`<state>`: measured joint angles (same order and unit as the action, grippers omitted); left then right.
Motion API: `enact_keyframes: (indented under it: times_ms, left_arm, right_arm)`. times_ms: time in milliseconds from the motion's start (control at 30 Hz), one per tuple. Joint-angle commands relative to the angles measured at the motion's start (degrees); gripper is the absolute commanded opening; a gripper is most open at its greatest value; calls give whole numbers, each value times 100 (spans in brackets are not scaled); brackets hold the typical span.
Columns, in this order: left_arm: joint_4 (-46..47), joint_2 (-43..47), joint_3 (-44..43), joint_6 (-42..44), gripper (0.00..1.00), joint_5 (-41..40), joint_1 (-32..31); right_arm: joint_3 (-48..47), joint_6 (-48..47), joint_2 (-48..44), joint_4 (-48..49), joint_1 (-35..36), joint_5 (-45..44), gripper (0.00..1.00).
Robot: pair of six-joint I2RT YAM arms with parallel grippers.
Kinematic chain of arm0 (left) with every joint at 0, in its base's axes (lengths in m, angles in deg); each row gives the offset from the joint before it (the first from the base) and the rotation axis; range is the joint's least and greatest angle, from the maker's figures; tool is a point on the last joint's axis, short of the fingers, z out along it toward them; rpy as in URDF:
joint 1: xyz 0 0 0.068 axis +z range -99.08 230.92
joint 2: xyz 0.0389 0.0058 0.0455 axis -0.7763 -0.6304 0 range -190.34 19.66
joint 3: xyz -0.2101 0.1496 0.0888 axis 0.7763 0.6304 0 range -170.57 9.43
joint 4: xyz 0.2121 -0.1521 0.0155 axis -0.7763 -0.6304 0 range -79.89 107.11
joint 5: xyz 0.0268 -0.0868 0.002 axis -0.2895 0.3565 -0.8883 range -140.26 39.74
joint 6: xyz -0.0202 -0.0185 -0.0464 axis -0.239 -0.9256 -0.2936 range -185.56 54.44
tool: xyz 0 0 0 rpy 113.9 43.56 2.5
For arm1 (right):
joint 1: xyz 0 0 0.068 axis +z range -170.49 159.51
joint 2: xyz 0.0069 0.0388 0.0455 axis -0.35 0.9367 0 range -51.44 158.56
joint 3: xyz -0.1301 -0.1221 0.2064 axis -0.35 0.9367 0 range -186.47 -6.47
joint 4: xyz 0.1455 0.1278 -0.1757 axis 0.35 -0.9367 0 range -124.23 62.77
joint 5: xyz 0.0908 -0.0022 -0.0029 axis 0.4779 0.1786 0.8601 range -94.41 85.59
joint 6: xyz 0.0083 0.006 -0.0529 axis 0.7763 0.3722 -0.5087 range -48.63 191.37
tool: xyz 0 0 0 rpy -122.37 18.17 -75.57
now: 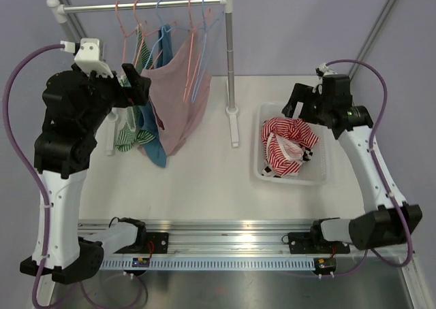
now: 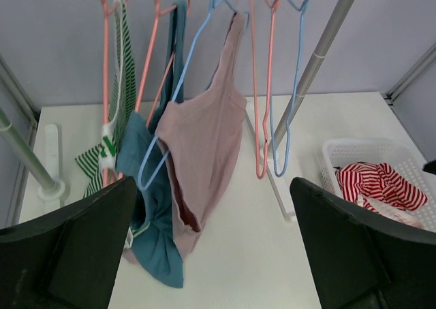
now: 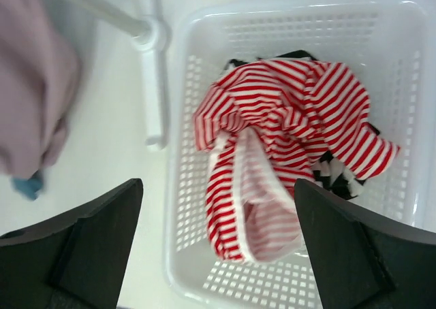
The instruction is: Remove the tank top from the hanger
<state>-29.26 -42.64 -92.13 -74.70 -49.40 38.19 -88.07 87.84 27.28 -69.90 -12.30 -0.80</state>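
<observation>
A dusty pink tank top [image 1: 178, 91] hangs on a blue hanger [image 1: 165, 33] from the metal rail [image 1: 146, 6]; it also shows in the left wrist view [image 2: 208, 145]. A teal top [image 2: 146, 207] and a green striped top [image 2: 119, 77] hang to its left. Two bare hangers, pink [image 2: 262, 84] and blue [image 2: 289, 77], hang to its right. My left gripper [image 1: 136, 83] is open and empty, beside the hanging tops at their left. My right gripper [image 1: 300, 105] is open and empty above the white basket [image 1: 320, 176], which holds a red striped top [image 1: 287, 145].
The rack's right post [image 1: 230, 64] stands between the clothes and the basket, with a foot bar [image 1: 234, 128] on the table. The left post [image 2: 27, 152] stands near my left gripper. A black and white garment [image 3: 337, 176] lies under the red striped top [image 3: 286, 139].
</observation>
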Motion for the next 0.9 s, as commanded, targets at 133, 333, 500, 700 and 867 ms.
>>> enact_keyframes:
  times_ms: [133,333,500,700,867]
  left_arm:
    - [1121,-931,-636,668,99,599,-1]
    - [1105,-1977,-1469,721,91,538,43]
    - [893,-2794,-2016,879,84,354,78]
    - [516,-3437,-2640,1170,79,511,131]
    - [322,-3912,-2975,1205,69,537,175]
  right_arm:
    - [1075,313,-1857,602,-1,2266,96]
    - [1383,410,-2632,339,8,2688,94]
    - [1551,480,-3055,304,8,3101,94]
    - [1595,471,-3336,189,8,3365,94]
    - [1612,576,-3503,312,8,3619,94]
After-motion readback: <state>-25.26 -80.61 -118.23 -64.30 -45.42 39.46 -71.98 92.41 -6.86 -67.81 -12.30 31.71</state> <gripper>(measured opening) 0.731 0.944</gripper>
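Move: The left hand goes for the neck of the blue hanger that carries the pink tank top, about 22 cm ahead, 4 cm to its right and 3 cm lower. The pink tank top's middle hangs 18 cm below the hand, 22 cm ahead and 7 cm right; the teal tank top is about as far ahead and as low, but straight in front. An empty red hanger stands 22 cm ahead, 12 cm right. From the right hand, the pink tank top lies some 35 cm left, 13 cm ahead. Forward, nearly level at first and then sinking about 4 cm, the left hand reaches some 20 cm to the blue hanger's neck under the rail, drifting a little right, rolling some 10 degrees and starting to narrow its fingers. The right hand, empty and open, backs off from over the basket about 17 cm, rising and shifting left as it swings counter-clockwise some 25 degrees. ##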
